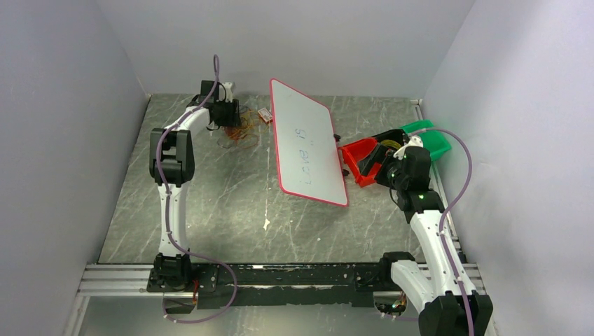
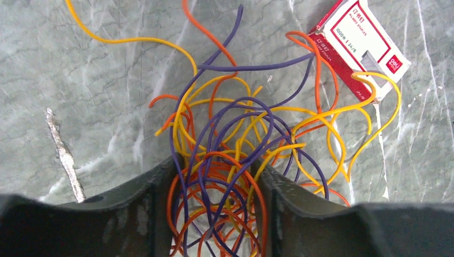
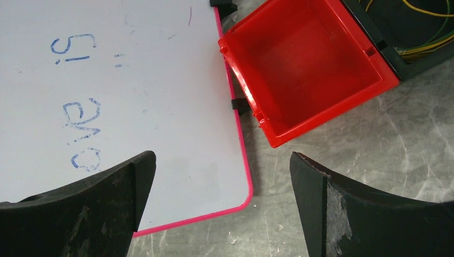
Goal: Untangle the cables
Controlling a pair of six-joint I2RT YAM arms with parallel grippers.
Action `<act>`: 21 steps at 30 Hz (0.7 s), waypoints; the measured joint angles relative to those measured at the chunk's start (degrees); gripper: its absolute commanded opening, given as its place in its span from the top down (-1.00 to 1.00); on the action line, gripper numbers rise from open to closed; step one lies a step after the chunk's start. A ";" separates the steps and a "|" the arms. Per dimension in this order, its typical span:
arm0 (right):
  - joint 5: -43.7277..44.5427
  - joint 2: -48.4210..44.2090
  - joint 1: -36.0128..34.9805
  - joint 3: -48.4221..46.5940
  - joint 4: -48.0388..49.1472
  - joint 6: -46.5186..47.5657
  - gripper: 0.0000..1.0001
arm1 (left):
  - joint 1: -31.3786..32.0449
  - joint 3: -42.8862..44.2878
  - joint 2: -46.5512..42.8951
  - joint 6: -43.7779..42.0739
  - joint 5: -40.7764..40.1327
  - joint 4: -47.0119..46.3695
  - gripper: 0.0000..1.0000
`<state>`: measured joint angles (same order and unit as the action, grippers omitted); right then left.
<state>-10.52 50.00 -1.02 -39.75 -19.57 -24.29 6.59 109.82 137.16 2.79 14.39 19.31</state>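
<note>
The cables [image 2: 235,160] are a tangled bunch of thin orange, yellow and purple loops lying on the grey table, at the far left in the top view [image 1: 242,130]. My left gripper [image 2: 214,168] is down on the bunch, its jaws half apart. Several loops lie between the fingers [image 2: 155,203], and some strands touch both inner faces. From above the left gripper [image 1: 225,115] stands right over the left side of the bunch. My right gripper [image 3: 222,160] is wide open and holds nothing, hovering over a corner of the whiteboard [image 3: 134,80] and bare table.
A red-and-white staples box [image 2: 364,37] lies against the right edge of the bunch. The pink-edged whiteboard [image 1: 308,140] sits mid-table. To its right are a red bin [image 3: 305,64], a black bin with thin wires inside [image 3: 423,32] and a green bin [image 1: 431,140].
</note>
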 measured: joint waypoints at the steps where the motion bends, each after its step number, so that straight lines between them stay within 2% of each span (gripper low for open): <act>1: 0.00 0.00 0.00 0.00 0.00 -0.04 -1.00 | 0.00 0.00 0.00 -0.07 -0.04 0.22 0.15; 3: 0.00 0.00 0.00 0.00 0.00 -0.09 -0.99 | 0.02 0.00 0.00 -0.02 -0.09 0.42 0.34; 10: 0.02 -0.15 0.00 0.00 0.00 -0.09 -0.99 | 0.07 -1.07 -1.16 0.07 -0.94 0.63 0.83; 15: -0.02 -2.56 0.00 0.00 0.07 -0.07 -0.99 | 0.07 -3.06 -6.08 0.04 -1.81 1.60 0.86; 21: -0.28 -4.81 0.00 0.00 0.13 -0.04 -0.97 | 0.11 -6.23 -16.44 0.28 -2.82 1.66 0.86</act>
<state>-10.81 45.19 -1.02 -39.75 -19.44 -24.34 6.70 103.59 120.73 3.07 11.57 20.97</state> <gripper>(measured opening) 0.989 0.114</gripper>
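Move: The tangle of cables is right at my left hand: its middle lies about 1 cm ahead, 2 cm to the right and 1 cm below, with part of it already between my half-open fingers. The staple box is about 4 cm ahead and 13 cm to the right, and the whiteboard's middle is roughly 30 cm to the right and 8 cm back. From my right hand the tangle lies some 28 cm ahead, 45 cm to the left and 17 cm down. Staying low over the table, I finish closing my left fingers and pinch the bunched cables between the pads. Then I lift them with growing speed, about 11 cm up and drawing back a couple of centimetres, my left fingertips tipping up some 10 degrees. My open right hand only rises about 2 cm. ##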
